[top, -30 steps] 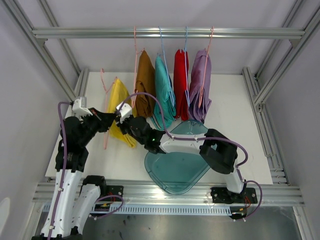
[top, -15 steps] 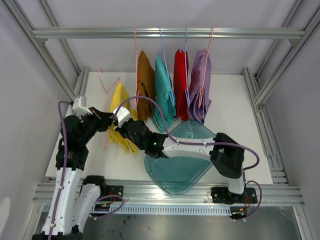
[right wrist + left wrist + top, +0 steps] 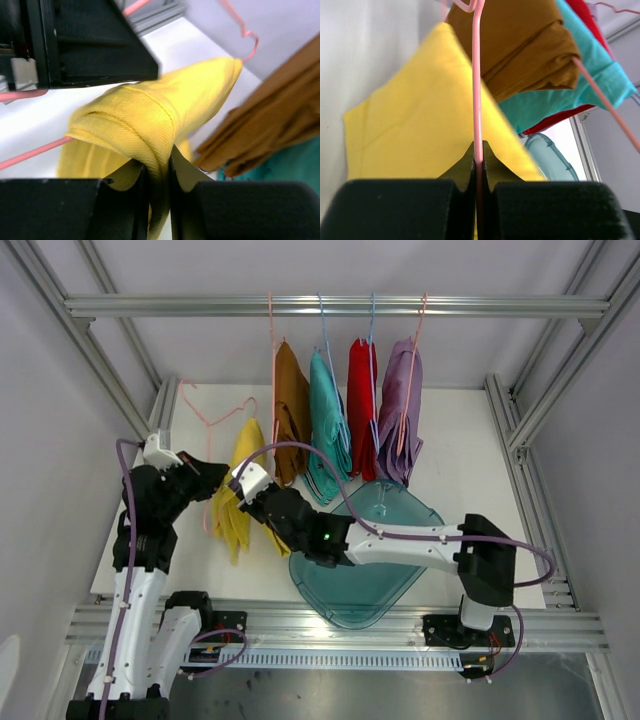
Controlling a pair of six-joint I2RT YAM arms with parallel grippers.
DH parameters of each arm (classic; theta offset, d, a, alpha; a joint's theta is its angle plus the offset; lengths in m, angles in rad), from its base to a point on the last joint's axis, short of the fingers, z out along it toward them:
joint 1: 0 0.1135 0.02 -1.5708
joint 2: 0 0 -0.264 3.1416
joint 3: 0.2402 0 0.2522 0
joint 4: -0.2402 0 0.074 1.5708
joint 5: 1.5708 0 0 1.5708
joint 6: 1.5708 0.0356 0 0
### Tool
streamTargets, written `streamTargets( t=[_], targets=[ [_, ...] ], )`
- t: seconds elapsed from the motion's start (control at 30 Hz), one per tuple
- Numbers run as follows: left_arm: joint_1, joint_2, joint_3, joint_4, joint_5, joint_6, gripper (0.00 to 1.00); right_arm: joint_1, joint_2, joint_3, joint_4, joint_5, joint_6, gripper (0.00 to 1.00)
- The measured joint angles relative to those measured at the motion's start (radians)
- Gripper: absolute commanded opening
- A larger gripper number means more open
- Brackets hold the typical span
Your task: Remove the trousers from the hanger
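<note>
The yellow trousers (image 3: 240, 502) hang half off a pink hanger (image 3: 207, 422) held out over the table's left side, away from the rail. My left gripper (image 3: 212, 473) is shut on the hanger's thin wire (image 3: 476, 90), with the yellow trousers (image 3: 420, 130) right behind it. Just to its right, my right gripper (image 3: 246, 492) is shut on a bunched fold of the yellow trousers (image 3: 135, 120). That fold runs down between the right gripper's (image 3: 157, 167) jaws. The brown (image 3: 290, 405), teal (image 3: 328, 420), red (image 3: 362, 400) and lilac (image 3: 402, 410) trousers hang on hangers from the rail (image 3: 200, 305).
A clear blue-green tray (image 3: 385, 585) lies on the table under my right arm. Metal frame posts stand on both sides. In the right wrist view the left gripper's black body (image 3: 85, 40) sits close above the yellow cloth, and the brown trousers (image 3: 270, 125) hang to the right.
The hanger has tipped up and to the left in my left gripper. My right gripper has drawn the yellow trousers down and toward me, so they hang longer along the hanger.
</note>
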State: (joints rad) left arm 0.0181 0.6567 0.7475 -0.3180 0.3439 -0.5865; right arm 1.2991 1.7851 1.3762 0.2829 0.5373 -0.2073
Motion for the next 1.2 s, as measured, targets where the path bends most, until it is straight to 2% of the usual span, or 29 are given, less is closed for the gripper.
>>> streamTargets(
  t=[0.5, 1.2],
  targets=[
    [0.013, 0.026, 0.000, -0.020, 0.000, 0.000, 0.00, -0.018, -0.278, -0.055, -0.053, 0.088, -0.065, 0.00],
    [0.015, 0.031, 0.000, -0.021, 0.003, 0.002, 0.01, -0.058, -0.550, -0.033, -0.314, 0.175, -0.137, 0.00]
  ],
)
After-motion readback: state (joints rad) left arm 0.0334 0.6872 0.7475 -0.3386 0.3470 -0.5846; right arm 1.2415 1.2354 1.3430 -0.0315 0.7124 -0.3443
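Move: Back and to the right of the right hand, which already grips the yellow trousers beside the left gripper, lies the teal basket: about 25 cm to the right, 5 cm back and 22 cm lower. The pink hanger's free end is some 10 cm ahead, 2 cm right and 8 cm up; the brown trousers hang about 9 cm ahead, 11 cm right and 4 cm higher. From the left hand the basket sits roughly 28 cm right, 8 cm back and 23 cm below. Pulling the pinched yellow cloth away from the left gripper, the right hand climbs steeply while travelling to the right, about 18 cm across and 16 cm up, towards the hanging brown trousers, turning roughly 13 degrees clockwise and keeping its grip. The left hand holds the pink hanger's wire nearly still as the counter-hold, its fingers staying shut. ##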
